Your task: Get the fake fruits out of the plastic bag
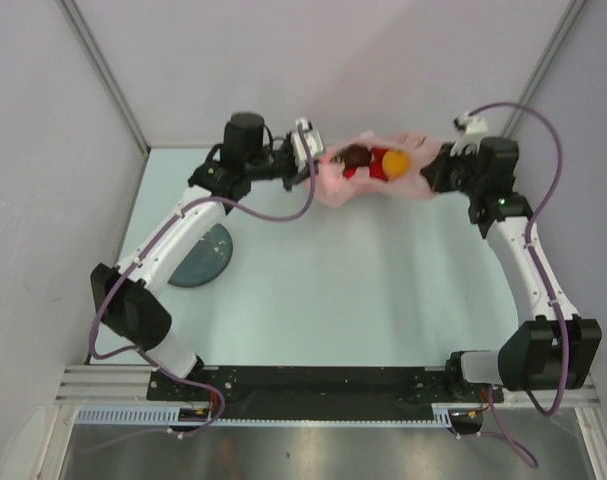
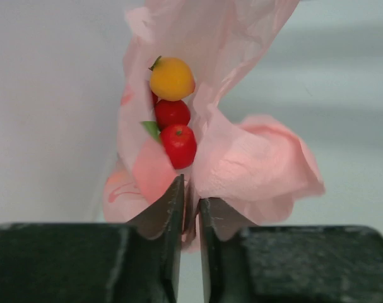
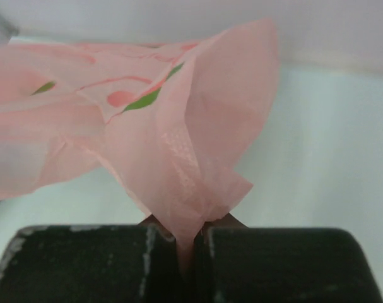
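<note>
The pink plastic bag (image 1: 375, 187) hangs stretched between both grippers at the back of the table, mouth upward. Inside it lie fake fruits: a dark maroon one (image 1: 356, 156), a yellow-orange one (image 1: 394, 160) and two red ones (image 1: 368, 171). The left wrist view shows the yellow-orange fruit (image 2: 171, 79) above two red ones (image 2: 172, 113) (image 2: 179, 145) in the bag (image 2: 254, 158). My left gripper (image 1: 308, 160) (image 2: 191, 192) has its jaws parted a narrow way, with bag film still between them. My right gripper (image 1: 430, 165) (image 3: 191, 228) is shut on the bag's other edge (image 3: 178, 139).
A dark round plate (image 1: 205, 258) lies on the table at the left, partly under the left arm. Grey walls close in behind and to both sides. The pale table surface (image 1: 363, 290) stretches in front of the bag.
</note>
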Action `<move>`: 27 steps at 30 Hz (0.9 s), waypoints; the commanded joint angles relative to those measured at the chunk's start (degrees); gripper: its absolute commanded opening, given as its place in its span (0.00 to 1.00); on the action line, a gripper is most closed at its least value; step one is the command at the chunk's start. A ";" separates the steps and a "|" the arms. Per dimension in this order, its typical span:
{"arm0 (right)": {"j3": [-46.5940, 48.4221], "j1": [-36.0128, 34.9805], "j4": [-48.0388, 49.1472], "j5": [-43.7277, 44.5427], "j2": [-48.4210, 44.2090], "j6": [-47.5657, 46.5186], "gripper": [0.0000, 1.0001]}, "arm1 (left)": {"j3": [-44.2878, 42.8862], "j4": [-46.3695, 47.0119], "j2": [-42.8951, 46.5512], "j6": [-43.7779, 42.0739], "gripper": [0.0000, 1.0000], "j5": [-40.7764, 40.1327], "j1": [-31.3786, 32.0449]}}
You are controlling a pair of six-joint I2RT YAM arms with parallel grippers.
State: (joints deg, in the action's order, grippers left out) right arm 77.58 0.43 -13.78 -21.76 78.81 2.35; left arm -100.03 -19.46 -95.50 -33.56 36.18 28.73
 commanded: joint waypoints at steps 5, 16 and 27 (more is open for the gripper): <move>-22.38 -6.05 -4.06 -1.44 -8.40 7.05 0.00 | 29.35 -2.34 8.75 -0.64 0.43 0.12 2.91; -15.98 -5.88 -13.28 -3.64 -17.27 0.99 0.82 | 32.09 -1.45 25.27 25.56 1.00 -12.79 -13.77; -14.04 -9.12 -18.21 0.22 -20.71 -4.62 0.82 | 40.69 -1.73 21.51 24.50 0.99 -32.93 -37.93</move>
State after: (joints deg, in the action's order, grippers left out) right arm 61.87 -6.79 -28.71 -23.20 57.21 2.07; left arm -64.66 -22.83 -71.50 -9.91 12.38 -3.88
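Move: Between the raised hands hangs the plastic bag, its ends still in both grippers. Its middle is about 13 cm right of the left hand, 4 cm ahead and 8 below, with the yellow fruit 17 cm right and 5 ahead; the plate lies some 32 cm left, 6 back and 32 below. From the right hand the bag's middle is about 12 cm left, 2 ahead and 8 below; the yellow fruit is 8 left, 1 ahead. Swinging the bag down some 15–20 cm and about 10 cm back, both hands bring it to the table; the left opens on the way down, the right at the bottom, and both let go. The left then rises, sweeps about 30 cm left towards the plate, turning some 60 degrees counter-clockwise, and dips again, while the right rises about 12 cm and eases back. ##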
